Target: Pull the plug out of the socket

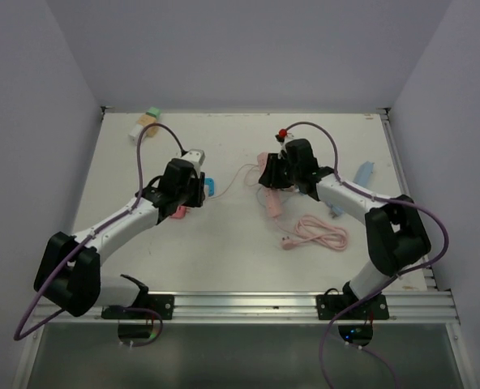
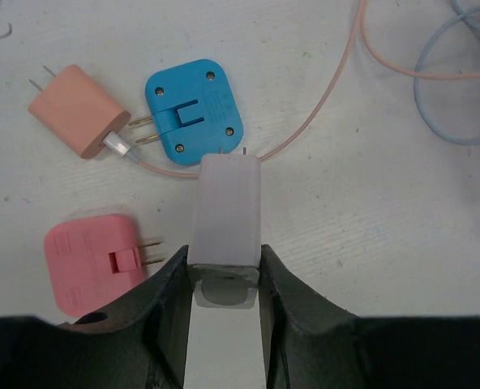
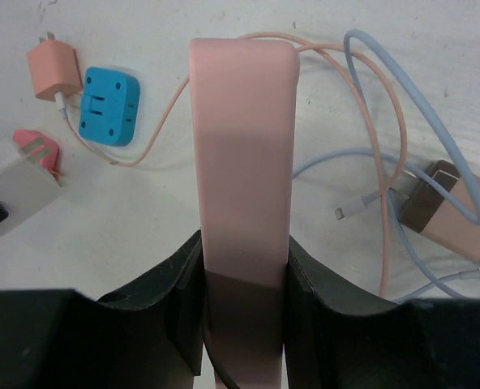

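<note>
The plug (image 2: pixel 226 211) is a white block with its prongs pointing away from me, and my left gripper (image 2: pixel 224 267) is shut on its near end. It hangs well above the table, over a thin pink cable. From above, the plug (image 1: pixel 196 156) sticks out past the left gripper (image 1: pixel 193 168). The socket (image 3: pixel 244 138) is a long pink bar held between the shut fingers of my right gripper (image 3: pixel 244 259). In the top view the socket (image 1: pixel 271 204) and right gripper (image 1: pixel 274 174) sit well to the right of the plug. Plug and socket are apart.
Under the left gripper lie a blue adapter (image 2: pixel 193 109), a peach charger (image 2: pixel 78 112) with a cable, and a pink adapter (image 2: pixel 90 263). A coiled pink cable (image 1: pixel 317 233) and a brown-faced charger (image 3: pixel 455 215) with blue cable lie at the right. Small blocks (image 1: pixel 145 121) sit at the far left.
</note>
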Action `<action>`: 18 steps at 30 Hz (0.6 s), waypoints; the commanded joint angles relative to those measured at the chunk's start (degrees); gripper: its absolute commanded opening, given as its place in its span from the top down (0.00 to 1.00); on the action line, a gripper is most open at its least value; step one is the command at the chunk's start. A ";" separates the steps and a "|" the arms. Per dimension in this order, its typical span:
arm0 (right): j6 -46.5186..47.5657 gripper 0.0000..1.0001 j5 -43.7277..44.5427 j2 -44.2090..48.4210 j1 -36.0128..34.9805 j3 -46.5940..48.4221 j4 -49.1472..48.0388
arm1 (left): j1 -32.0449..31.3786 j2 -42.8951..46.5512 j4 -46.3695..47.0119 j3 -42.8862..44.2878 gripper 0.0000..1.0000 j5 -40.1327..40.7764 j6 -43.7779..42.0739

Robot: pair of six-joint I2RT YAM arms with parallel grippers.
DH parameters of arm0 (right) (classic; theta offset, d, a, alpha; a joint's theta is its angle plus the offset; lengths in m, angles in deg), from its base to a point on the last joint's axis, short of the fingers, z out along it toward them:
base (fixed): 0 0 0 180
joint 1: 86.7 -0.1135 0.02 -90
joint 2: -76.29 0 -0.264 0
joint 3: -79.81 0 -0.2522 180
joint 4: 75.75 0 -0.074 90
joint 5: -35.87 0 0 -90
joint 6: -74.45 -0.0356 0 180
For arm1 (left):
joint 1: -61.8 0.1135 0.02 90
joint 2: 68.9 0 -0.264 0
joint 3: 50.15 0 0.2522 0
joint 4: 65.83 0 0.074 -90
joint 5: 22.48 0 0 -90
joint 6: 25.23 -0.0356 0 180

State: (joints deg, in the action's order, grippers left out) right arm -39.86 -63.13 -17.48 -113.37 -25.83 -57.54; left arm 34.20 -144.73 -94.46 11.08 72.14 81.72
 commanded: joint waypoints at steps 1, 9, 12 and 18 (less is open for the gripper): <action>2.34 1.00 -4.53 -1.49 0.05 -0.57 -4.10 | 0.87 -2.46 7.30 1.23 0.83 0.30 7.30; 2.17 0.96 -8.84 -5.27 0.05 -2.15 -5.85 | 4.39 -10.82 13.02 0.18 0.82 -2.95 10.55; 2.26 0.90 -10.08 -5.63 0.05 -2.85 -5.77 | 5.71 -13.37 14.86 -0.27 0.81 -3.83 11.35; 2.25 0.61 -10.69 -5.89 0.05 -3.29 -4.71 | 5.89 -16.54 17.95 0.17 0.77 -4.27 12.14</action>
State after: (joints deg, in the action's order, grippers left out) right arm -38.75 -71.13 -23.56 -113.37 -28.89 -60.19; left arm 39.78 -159.31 -79.60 10.97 68.38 92.36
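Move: The white plug, held in the left hand, has open table by the blue plug ahead of it; the blue plug's middle is about 10 cm ahead, 2 cm right and 7 cm below that hand. The pink adapter sits some 12 cm ahead and 4 cm left, the pink plug 3 cm ahead and 5 cm left. For the right hand, holding the pink strip, the bare table to lower it to is about 3 cm back, 1 cm left and 8 cm below; the pink cable coil lies 11 cm back and 14 cm right. White plug and pink strip, already apart, are both lowered about 5 cm, each kept in its gripper. The left hand first sinks, then runs level, going some 5 cm forward in all towards the blue plug and turning roughly 10 degrees counter-clockwise. The right hand comes down with the strip, drifting slightly back and left while its fingers tip a little steeper, then eases to a stop. ##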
